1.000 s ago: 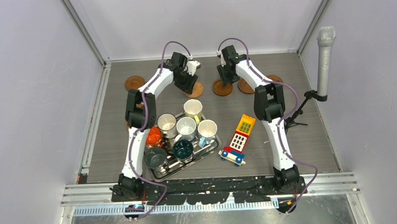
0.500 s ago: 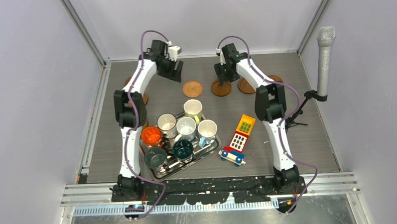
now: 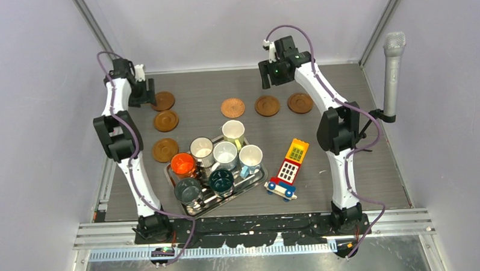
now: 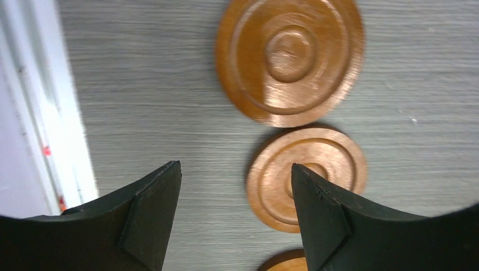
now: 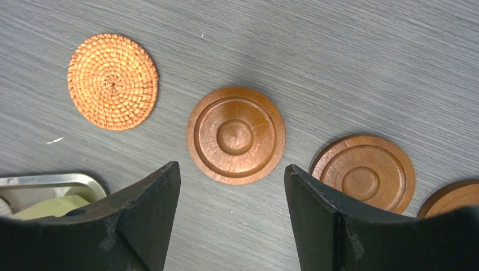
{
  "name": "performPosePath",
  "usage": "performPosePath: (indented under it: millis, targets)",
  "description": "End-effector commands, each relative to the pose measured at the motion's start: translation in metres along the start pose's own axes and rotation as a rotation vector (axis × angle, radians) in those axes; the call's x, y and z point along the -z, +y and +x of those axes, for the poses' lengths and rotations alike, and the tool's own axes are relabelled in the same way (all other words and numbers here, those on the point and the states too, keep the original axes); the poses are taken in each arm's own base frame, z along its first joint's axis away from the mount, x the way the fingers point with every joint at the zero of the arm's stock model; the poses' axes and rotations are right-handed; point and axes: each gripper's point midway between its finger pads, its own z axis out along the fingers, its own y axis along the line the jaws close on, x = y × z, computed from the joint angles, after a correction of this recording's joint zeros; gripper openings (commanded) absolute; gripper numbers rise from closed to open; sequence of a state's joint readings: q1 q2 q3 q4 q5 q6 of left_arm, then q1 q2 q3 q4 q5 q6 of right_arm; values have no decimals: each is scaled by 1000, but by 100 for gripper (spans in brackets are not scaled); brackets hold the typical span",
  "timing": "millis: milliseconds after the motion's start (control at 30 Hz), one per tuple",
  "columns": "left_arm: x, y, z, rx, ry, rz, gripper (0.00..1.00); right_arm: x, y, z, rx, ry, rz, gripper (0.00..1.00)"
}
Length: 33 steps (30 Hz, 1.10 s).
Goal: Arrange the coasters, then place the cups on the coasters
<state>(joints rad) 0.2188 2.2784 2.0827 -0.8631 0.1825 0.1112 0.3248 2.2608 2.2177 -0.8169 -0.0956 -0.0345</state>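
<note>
Three wooden coasters (image 3: 163, 101) (image 3: 166, 120) (image 3: 165, 150) lie in a column at the left. A woven coaster (image 3: 232, 107) and three wooden ones (image 3: 267, 105) (image 3: 300, 102) form a row at the back. Several cups stand on the metal tray (image 3: 258, 178), among them an orange cup (image 3: 182, 164), a pale yellow cup (image 3: 233, 131) and a teal cup (image 3: 221, 180). My left gripper (image 3: 141, 94) (image 4: 234, 209) hangs open and empty beside the left coasters (image 4: 290, 56) (image 4: 308, 178). My right gripper (image 3: 272, 79) (image 5: 231, 214) is open and empty above the back row (image 5: 236, 135) (image 5: 363, 174) (image 5: 113, 82).
A colourful toy truck (image 3: 289, 169) lies right of the tray. A microphone (image 3: 394, 76) on a stand rises at the right edge. The left wall rail (image 4: 39, 113) runs close to my left gripper. The tray's corner (image 5: 51, 182) shows in the right wrist view.
My left arm swung from the middle to the far left, leaving the woven coaster in the row. My right gripper lifted off its wooden coaster. Both grippers opened.
</note>
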Motion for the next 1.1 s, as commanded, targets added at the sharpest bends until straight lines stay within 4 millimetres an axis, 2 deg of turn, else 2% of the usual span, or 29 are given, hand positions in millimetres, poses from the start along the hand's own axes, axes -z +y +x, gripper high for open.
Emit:
performPosePath:
  millis: [0,233,467,733,867,1067]
  targets:
    - [-1,11,-19,-19,-43,-57,73,31,11,-9,27,-26,-42,72]
    - [-25,24,-44,-14,-101,-87,73,37,14,-5,7,-8,-49,72]
    - [-50,14,-57,-24,-147,-5,71,41,12,4,4,11,-38,72]
    - [-75,4,-58,-25,-147,21,63,46,12,8,16,22,-28,72]
    - [-82,-15,-52,-62,-120,59,55,48,9,9,25,25,-16,72]
    - [-80,-59,-38,-188,-73,125,48,48,8,10,29,25,-13,72]
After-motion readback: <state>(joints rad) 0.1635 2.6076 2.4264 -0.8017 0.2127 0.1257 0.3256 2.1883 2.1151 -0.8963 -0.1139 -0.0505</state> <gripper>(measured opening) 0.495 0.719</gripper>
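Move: The dark coaster farthest out on the left lies about 7 cm ahead of the left hand, 3 cm to its right and some 7 cm below. A second dark coaster nearly touches its near edge, roughly 3 cm back and 4 cm right of this hand. The woven coaster is about 2 cm ahead and 31 cm right. From the right hand, the left hand's coaster lies about 42 cm left, 4 cm ahead and 13 cm below. Forward and down, after a brief 2 cm swing to the left, the empty left hand reaches about 8 cm out and sinks 5 cm onto the far-left coaster. Its fingers close partway, the left one coming against the rim's left side and the right one over its top, and then push it to the right. The open right hand draws back about 4 cm, dipping slightly before starting to rise. ##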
